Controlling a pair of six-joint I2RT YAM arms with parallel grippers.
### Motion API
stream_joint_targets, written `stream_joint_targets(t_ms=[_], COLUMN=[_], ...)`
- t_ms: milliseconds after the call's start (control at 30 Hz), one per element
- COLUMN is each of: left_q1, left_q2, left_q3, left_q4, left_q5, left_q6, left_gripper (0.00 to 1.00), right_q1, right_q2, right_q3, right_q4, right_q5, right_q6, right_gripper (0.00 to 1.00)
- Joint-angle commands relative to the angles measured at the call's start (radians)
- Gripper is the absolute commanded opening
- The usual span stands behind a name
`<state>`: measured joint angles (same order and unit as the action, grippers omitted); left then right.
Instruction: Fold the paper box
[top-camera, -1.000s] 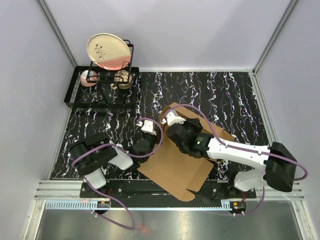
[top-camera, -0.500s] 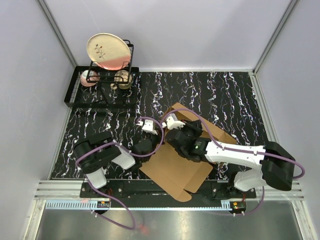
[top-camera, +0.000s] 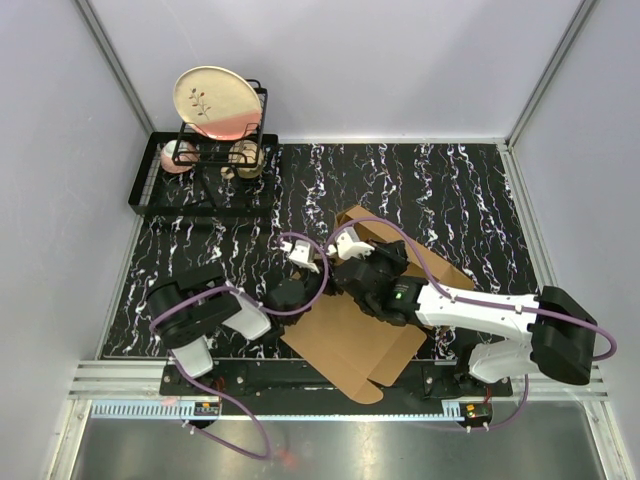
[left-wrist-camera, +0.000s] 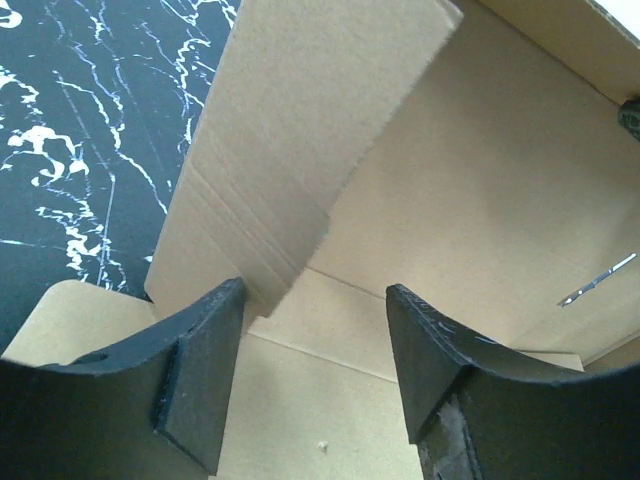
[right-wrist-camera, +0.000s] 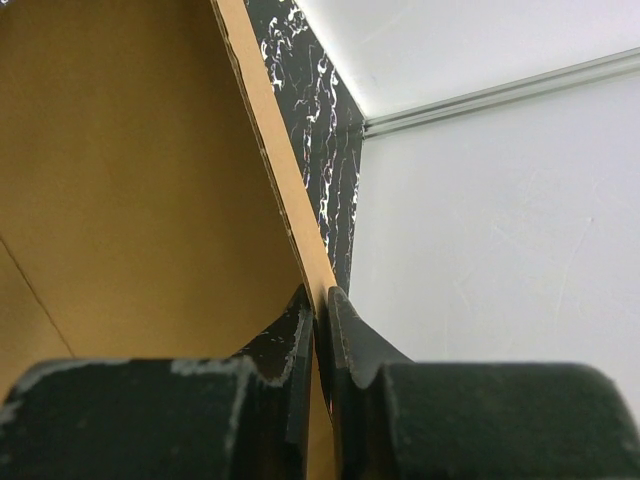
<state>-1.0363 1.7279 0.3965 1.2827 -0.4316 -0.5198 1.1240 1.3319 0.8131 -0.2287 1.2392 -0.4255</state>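
Observation:
The paper box (top-camera: 345, 340) is a brown die-cut cardboard sheet lying mid-table, with its far panel lifted. My left gripper (top-camera: 305, 258) is at the sheet's left edge. In the left wrist view the left gripper (left-wrist-camera: 315, 340) stands open, its dark fingers (left-wrist-camera: 200, 370) either side of a bare cardboard panel (left-wrist-camera: 480, 200), and a raised flap (left-wrist-camera: 300, 130) stands just ahead of them. My right gripper (top-camera: 347, 240) is at the lifted far panel. In the right wrist view the right gripper (right-wrist-camera: 322, 310) is shut on the thin edge of that cardboard wall (right-wrist-camera: 130, 180).
A black dish rack (top-camera: 150, 190) sits at the back left, holding an upright cream plate (top-camera: 217, 102) and some cups. White walls close in the marbled black table (top-camera: 430, 190) on three sides. Purple cables loop over both arms above the box.
My left gripper has opened and let go of the cardboard flap. The right gripper stays pinched on the far panel and has shifted slightly right with it.

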Motion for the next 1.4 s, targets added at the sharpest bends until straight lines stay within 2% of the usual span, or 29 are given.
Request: stream_joint_targets(t_ms=[0,267,500,567,633,700,800,967,1100,1367], left_q1=[0.005,0.027,0.030,0.032,0.036,0.076,0.169,0.265,0.282,0.305], left_q2=[-0.073,-0.183,-0.347,-0.393,-0.448,-0.462,-0.404,-0.228,-0.098,-0.027], left_q3=[-0.041,-0.136,-0.229,-0.257,-0.286,-0.295,-0.277,-0.153,-0.047,0.014], left_q4=[0.385,0.385,0.383,0.383,0.383,0.383,0.383,0.385,0.385,0.385], left_q5=[-0.016,-0.052,-0.038,-0.074,-0.131,-0.151,-0.115,0.099,0.189,0.278], left_q6=[0.020,0.098,0.184,0.201,0.207,0.189,0.082,0.009,0.007,0.000], left_gripper=[0.64,0.68,0.72,0.72,0.77,0.80,0.82,0.82,0.81,0.80], right_q1=[0.005,0.005,0.005,0.007,0.005,0.005,0.005,0.005,0.008,0.010], right_q2=[-0.023,-0.025,-0.023,-0.026,-0.026,-0.027,-0.026,-0.025,-0.022,-0.025], right_q3=[-0.014,-0.014,-0.012,-0.014,-0.014,-0.012,-0.014,-0.011,-0.012,-0.017], right_q4=[0.037,0.029,0.029,0.025,0.023,0.023,0.022,0.017,0.015,0.012], right_q5=[-0.050,-0.058,-0.058,-0.060,-0.063,-0.064,-0.069,-0.081,-0.080,-0.087], right_q6=[0.073,0.083,0.082,0.085,0.087,0.091,0.096,0.099,0.105,0.119], right_gripper=[0.00,0.00,0.00,0.00,0.00,0.00,0.00,0.00,0.00,0.00])
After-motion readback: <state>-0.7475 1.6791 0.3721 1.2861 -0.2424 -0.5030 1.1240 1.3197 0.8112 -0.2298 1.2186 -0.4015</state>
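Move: The paper box's upright end flap stands roughly 7 cm ahead of the left hand, 2 cm to its right and a little higher. The long wall's middle is about 6 cm ahead and 18 cm to the right; the bottom panel's middle lies some 11 cm back, 5 cm right and 9 cm below. From the right hand, already pinching the long wall's edge, the flap is about 12 cm left, 6 cm ahead and somewhat lower. Left hand swings about 12 cm left, rising, then forward, down and right beside the flap, opening wider. ##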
